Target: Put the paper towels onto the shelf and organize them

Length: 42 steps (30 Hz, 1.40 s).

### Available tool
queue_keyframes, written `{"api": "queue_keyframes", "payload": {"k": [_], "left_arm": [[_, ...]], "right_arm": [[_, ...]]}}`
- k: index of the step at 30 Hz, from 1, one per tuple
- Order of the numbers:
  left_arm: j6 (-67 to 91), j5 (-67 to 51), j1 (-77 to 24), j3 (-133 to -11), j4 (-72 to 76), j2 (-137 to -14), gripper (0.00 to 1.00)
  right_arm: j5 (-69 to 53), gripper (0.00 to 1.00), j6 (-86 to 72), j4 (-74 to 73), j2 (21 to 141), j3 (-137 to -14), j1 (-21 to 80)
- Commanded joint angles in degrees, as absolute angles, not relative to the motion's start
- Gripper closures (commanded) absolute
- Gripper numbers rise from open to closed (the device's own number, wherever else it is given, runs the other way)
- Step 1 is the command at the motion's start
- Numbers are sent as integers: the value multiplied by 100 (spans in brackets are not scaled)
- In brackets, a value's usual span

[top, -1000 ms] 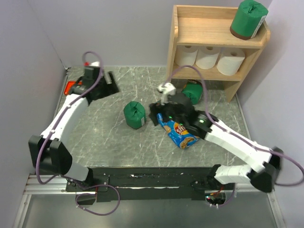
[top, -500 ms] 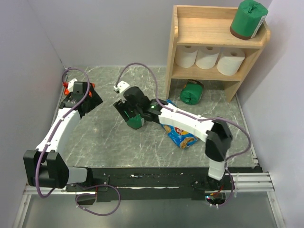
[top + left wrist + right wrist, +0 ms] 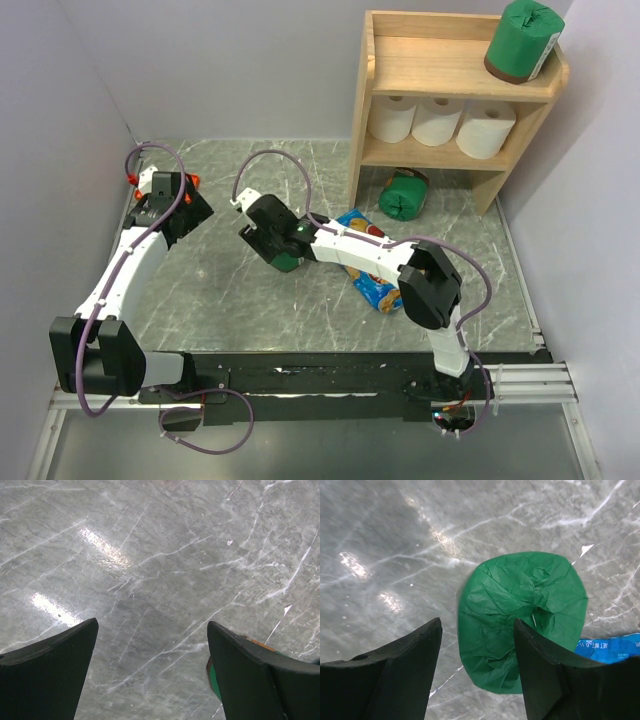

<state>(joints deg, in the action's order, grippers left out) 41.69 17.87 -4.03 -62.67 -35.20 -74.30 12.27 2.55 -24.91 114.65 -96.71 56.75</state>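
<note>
The wooden shelf (image 3: 455, 80) stands at the back right. A green-wrapped paper towel roll (image 3: 523, 40) sits on its top tier, and three white rolls (image 3: 438, 121) fill the middle tier. Another green roll (image 3: 405, 193) lies on its side under the shelf. A third green roll (image 3: 288, 260) stands mid-table; my right gripper (image 3: 278, 248) hovers over it. In the right wrist view this roll (image 3: 520, 615) lies between and beyond the half-open jaws of the gripper (image 3: 477, 625), with a gap on the left side. My left gripper (image 3: 190, 208) is wide open over bare table (image 3: 152, 625).
A blue chip bag (image 3: 375, 280) lies flat just right of the mid-table roll, its edge showing in the right wrist view (image 3: 610, 647). A red tool (image 3: 192, 180) sits at the far left behind the left gripper. Walls close in on the left, back and right.
My right arm has swung left from over the chip bag to the mid-table green roll, and its jaws have narrowed. The left arm pulled back toward the far left.
</note>
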Motion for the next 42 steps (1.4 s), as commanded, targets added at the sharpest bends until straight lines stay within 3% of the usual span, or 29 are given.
{"api": "queue_keyframes", "payload": {"k": [1, 15, 22, 34, 42], "left_arm": [[4254, 1837, -369, -6319, -3428, -7295, 4], [4236, 1881, -360, -6319, -3454, -7339, 4], [4219, 1916, -360, -6328, -3463, -7304, 4], [4219, 2021, -360, -6337, -3463, -7225, 4], [4166, 1951, -360, -6311, -3402, -7137, 4]], "right_arm": [[1459, 35, 334, -2391, 11601, -9756, 5704], [1714, 42, 580, -2408, 11979, -9756, 5704], [1662, 57, 895, -2233, 11822, -9633, 5704], [1635, 65, 2310, -2258, 10293, -9000, 5897], [1898, 66, 2811, -3902, 9370, -9975, 6029]]}}
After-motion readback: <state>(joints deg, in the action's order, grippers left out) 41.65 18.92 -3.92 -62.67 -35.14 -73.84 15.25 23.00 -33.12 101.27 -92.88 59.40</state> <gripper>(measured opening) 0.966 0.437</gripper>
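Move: The green wrapped roll standing on the table is right under the open right fingers: its middle lies about 2 cm ahead, 4 cm to the right and 6 cm below. The chips bag lies level, some 26 cm to the right. The shelf's left front foot is roughly 15 cm ahead and 21 cm right, and the other green roll under the shelf about 17 cm ahead and 34 cm right. From the left hand the standing roll is some 18 cm right and 6 cm back. The standing green roll is taken by its near-left wall: the right hand sinks about 3 cm, easing slightly forward, with one finger in the core hole and the other outside, then closes and pinches the wall. It then lifts roughly 10 cm while drawing back and to the right some 4 cm each, fingertips tipping up and the wrist turning about 15 degrees counter-clockwise. ##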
